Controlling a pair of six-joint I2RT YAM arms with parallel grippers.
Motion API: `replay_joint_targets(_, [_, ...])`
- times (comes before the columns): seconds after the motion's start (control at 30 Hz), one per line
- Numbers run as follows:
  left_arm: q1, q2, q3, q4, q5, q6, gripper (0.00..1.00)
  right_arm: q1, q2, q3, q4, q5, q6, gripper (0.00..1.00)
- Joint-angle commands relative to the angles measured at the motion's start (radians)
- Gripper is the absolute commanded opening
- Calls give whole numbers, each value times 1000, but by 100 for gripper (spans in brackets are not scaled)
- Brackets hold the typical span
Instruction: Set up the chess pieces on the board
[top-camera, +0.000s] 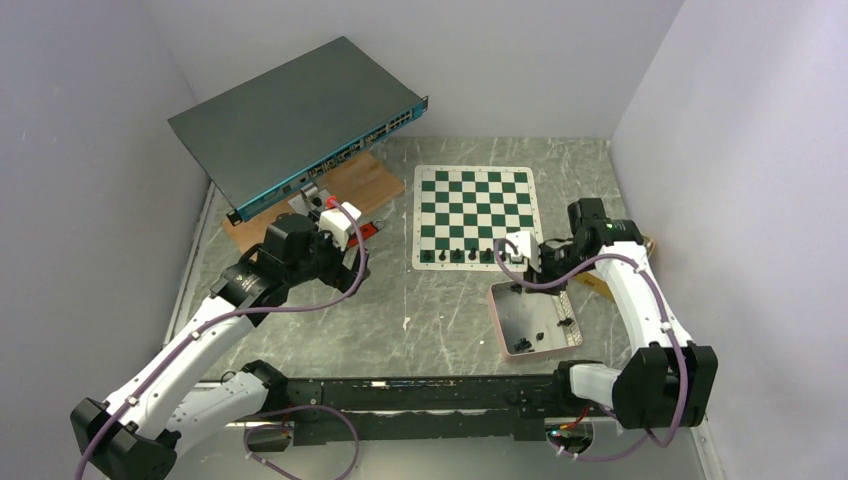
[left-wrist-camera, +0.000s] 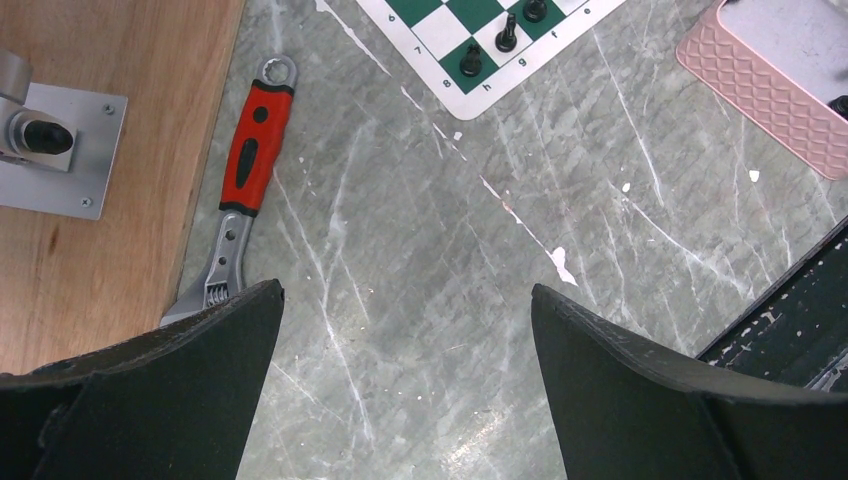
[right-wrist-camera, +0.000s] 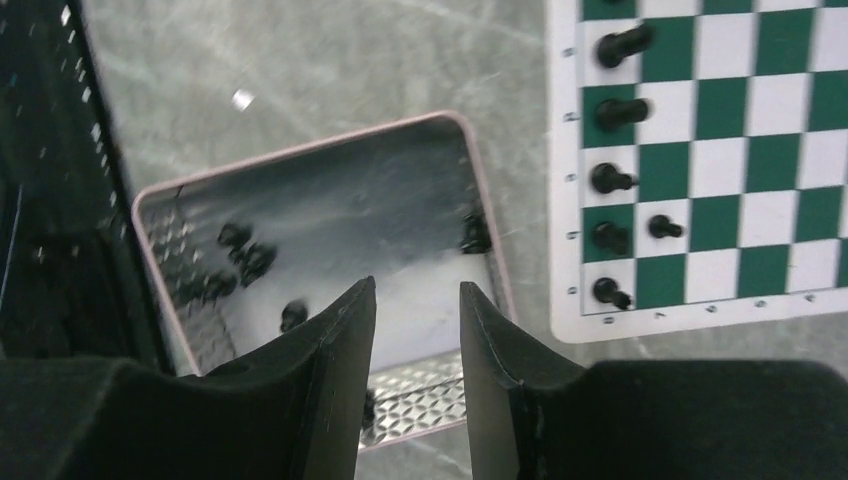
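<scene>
The board (top-camera: 480, 190) lies at the far middle of the table, green and white. Several black chess pieces (top-camera: 457, 256) stand along its near row, and one pawn (right-wrist-camera: 662, 227) stands a square further in. More pieces (right-wrist-camera: 240, 250) lie loose in the pink-rimmed metal tray (top-camera: 500, 315) near the board's right corner. My right gripper (right-wrist-camera: 417, 300) hovers over the tray's edge, open a finger's width, nothing between its fingers. My left gripper (left-wrist-camera: 405, 300) hangs wide open over bare table left of the board (left-wrist-camera: 455, 95), holding nothing.
A red-handled wrench (left-wrist-camera: 245, 185) lies beside a wooden block (left-wrist-camera: 110, 230) with a metal bracket (left-wrist-camera: 55, 150). A flat network switch (top-camera: 300, 120) leans tilted at the back left. White walls close in on three sides. A black rail (top-camera: 400, 395) runs along the near edge.
</scene>
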Motion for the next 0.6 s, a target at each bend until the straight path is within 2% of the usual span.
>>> replay_joint_targets(0.0, [5,-14,3,31,14,-3,100,-19,14,-54,-197,73,-305,40])
replay_joint_targets(0.3, [6,-4,4,32,20,-3,100,-50,12,-233,-107,251,-455,42])
replay_joint_targets(0.57, [7,-2,6,30,16,-3,100,-52,45,-277,-51,291,-484,41])
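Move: The black pawn lying against the tray's right wall is about 4 cm back, 10 cm to the right and 12 cm below my right hand. Down at that same level, the lone pawn on the tray floor is some 6 cm back and 4 cm right; the rear cluster of pawns is 8 cm back, straight behind. The piece at the far wall is 5 cm ahead. From my left hand, the wall pawn is around 48 cm right, 6 cm back and 19 cm lower. I swoop my empty right hand down about 9 cm, back 7 or 8 and right 5 or 6, away from the board and low over the pink tray towards the pawn by its right wall. On the way I turn the wrist nearly 20 degrees counter-clockwise and bring the fingers steeper, keeping them partly open and slowing at the end, with nothing touched yet. ##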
